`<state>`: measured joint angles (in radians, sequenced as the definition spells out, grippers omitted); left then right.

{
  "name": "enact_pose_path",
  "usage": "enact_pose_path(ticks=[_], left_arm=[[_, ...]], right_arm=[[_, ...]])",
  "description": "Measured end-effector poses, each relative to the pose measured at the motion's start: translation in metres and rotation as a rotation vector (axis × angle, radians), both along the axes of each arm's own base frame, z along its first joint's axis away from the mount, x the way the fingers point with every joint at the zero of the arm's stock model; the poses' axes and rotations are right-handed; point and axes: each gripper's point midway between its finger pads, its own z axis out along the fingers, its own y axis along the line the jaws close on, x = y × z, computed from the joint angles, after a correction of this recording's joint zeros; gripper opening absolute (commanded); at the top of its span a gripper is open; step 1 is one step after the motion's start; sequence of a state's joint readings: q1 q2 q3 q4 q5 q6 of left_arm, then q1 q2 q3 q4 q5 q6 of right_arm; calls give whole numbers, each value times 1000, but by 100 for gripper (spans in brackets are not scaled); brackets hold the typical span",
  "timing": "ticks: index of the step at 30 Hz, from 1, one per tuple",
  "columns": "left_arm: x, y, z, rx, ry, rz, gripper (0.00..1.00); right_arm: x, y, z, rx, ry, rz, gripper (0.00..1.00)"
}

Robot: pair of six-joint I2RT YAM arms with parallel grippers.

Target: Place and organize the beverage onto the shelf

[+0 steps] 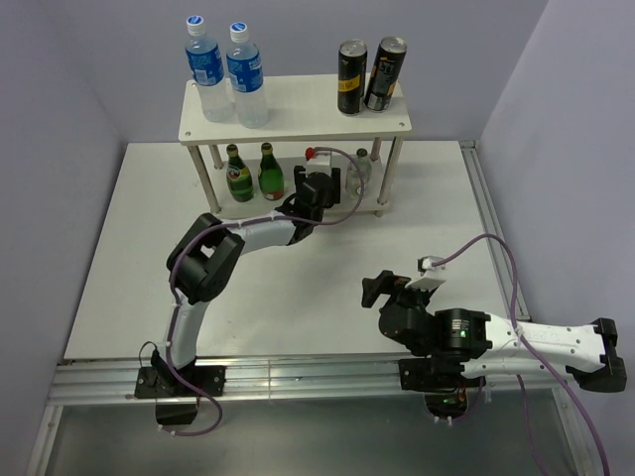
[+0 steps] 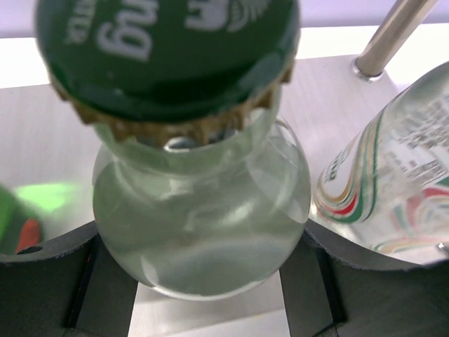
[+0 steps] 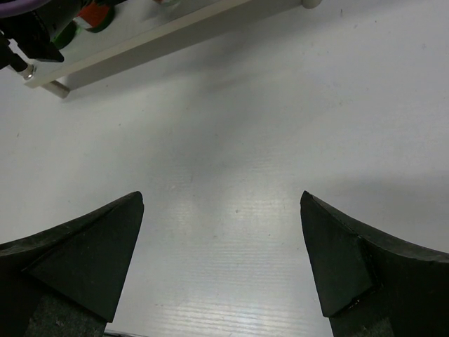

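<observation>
The cream shelf (image 1: 298, 99) stands at the back of the table. Two clear plastic bottles with blue labels (image 1: 206, 69) (image 1: 246, 74) are on its top board. On the lower board are two dark green glass bottles (image 1: 236, 174) (image 1: 270, 172) and a clear glass bottle (image 1: 359, 166). My left gripper (image 1: 319, 186) reaches under the top board. In the left wrist view this left gripper (image 2: 203, 263) is shut on a clear glass bottle (image 2: 200, 210) with a green cap (image 2: 168, 49). The other clear bottle with a green label (image 2: 393, 175) stands just to its right. My right gripper (image 3: 221, 210) hangs open over bare table.
Two black cans (image 1: 352, 77) (image 1: 385, 74) stand on the right of the top board. A shelf leg (image 2: 389, 35) rises behind the labelled bottle. The right arm (image 1: 466, 337) lies low at the front right. Grey walls close the table's left, back and right.
</observation>
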<state>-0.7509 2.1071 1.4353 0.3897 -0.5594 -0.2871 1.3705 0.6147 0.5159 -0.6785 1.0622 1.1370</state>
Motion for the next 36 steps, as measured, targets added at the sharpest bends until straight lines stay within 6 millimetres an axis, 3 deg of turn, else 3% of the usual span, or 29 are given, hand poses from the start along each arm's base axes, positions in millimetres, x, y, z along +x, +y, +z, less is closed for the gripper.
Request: enact_pose_path(ticks=[8, 10, 11, 12, 15, 17, 18, 24, 31, 36], left_arm=[[9, -16, 1, -44, -10, -33, 0], [10, -18, 1, -53, -11, -38, 9], [10, -19, 1, -54, -10, -41, 15], [10, -19, 1, -55, -10, -44, 29], [9, -22, 2, -58, -10, -56, 58], [9, -22, 2, -57, -10, -59, 66], [9, -22, 2, -57, -10, -59, 81], [8, -28, 11, -67, -48, -62, 95], [-2, -29, 3, -37, -57, -58, 97], [-24, -22, -4, -1, -39, -58, 97]], right_arm=[[0, -1, -3, -9, 6, -7, 100], [0, -1, -3, -7, 6, -8, 100], [0, -1, -3, -6, 6, -9, 100], [0, -1, -3, -5, 6, -9, 100], [-1, -1, -3, -5, 5, -8, 100], [-1, -1, -3, -6, 6, -8, 100], [-1, -1, -3, -6, 6, -8, 100], [-1, 0, -4, -5, 6, -10, 100], [-1, -1, -8, -7, 9, -12, 100], [-1, -1, -11, -19, 13, -13, 100]])
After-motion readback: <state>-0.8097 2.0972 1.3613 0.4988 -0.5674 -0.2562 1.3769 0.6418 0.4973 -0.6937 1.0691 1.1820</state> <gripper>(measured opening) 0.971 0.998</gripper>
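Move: The left gripper already holds a clear bottle upright on the lower shelf; its spot is just 1 cm ahead and about 2 cm to the right. The other clear bottle stands some 8 cm to the gripper's right and 1 cm ahead, the nearer green bottle about 11 cm to its left and 1 cm ahead, all with their middles slightly below the hand. From the idle right gripper, that spot lies roughly 33 cm ahead and 11 cm left. Bring the left gripper, with the bottle still pinched, about 2.5 cm to the right and a touch forward, sliding it along the lower shelf against the standing clear bottle. Then open the fingers to let go, rising about 1 cm as they spread, and draw straight back some 3 cm while sinking slightly, so the fingers come free. ##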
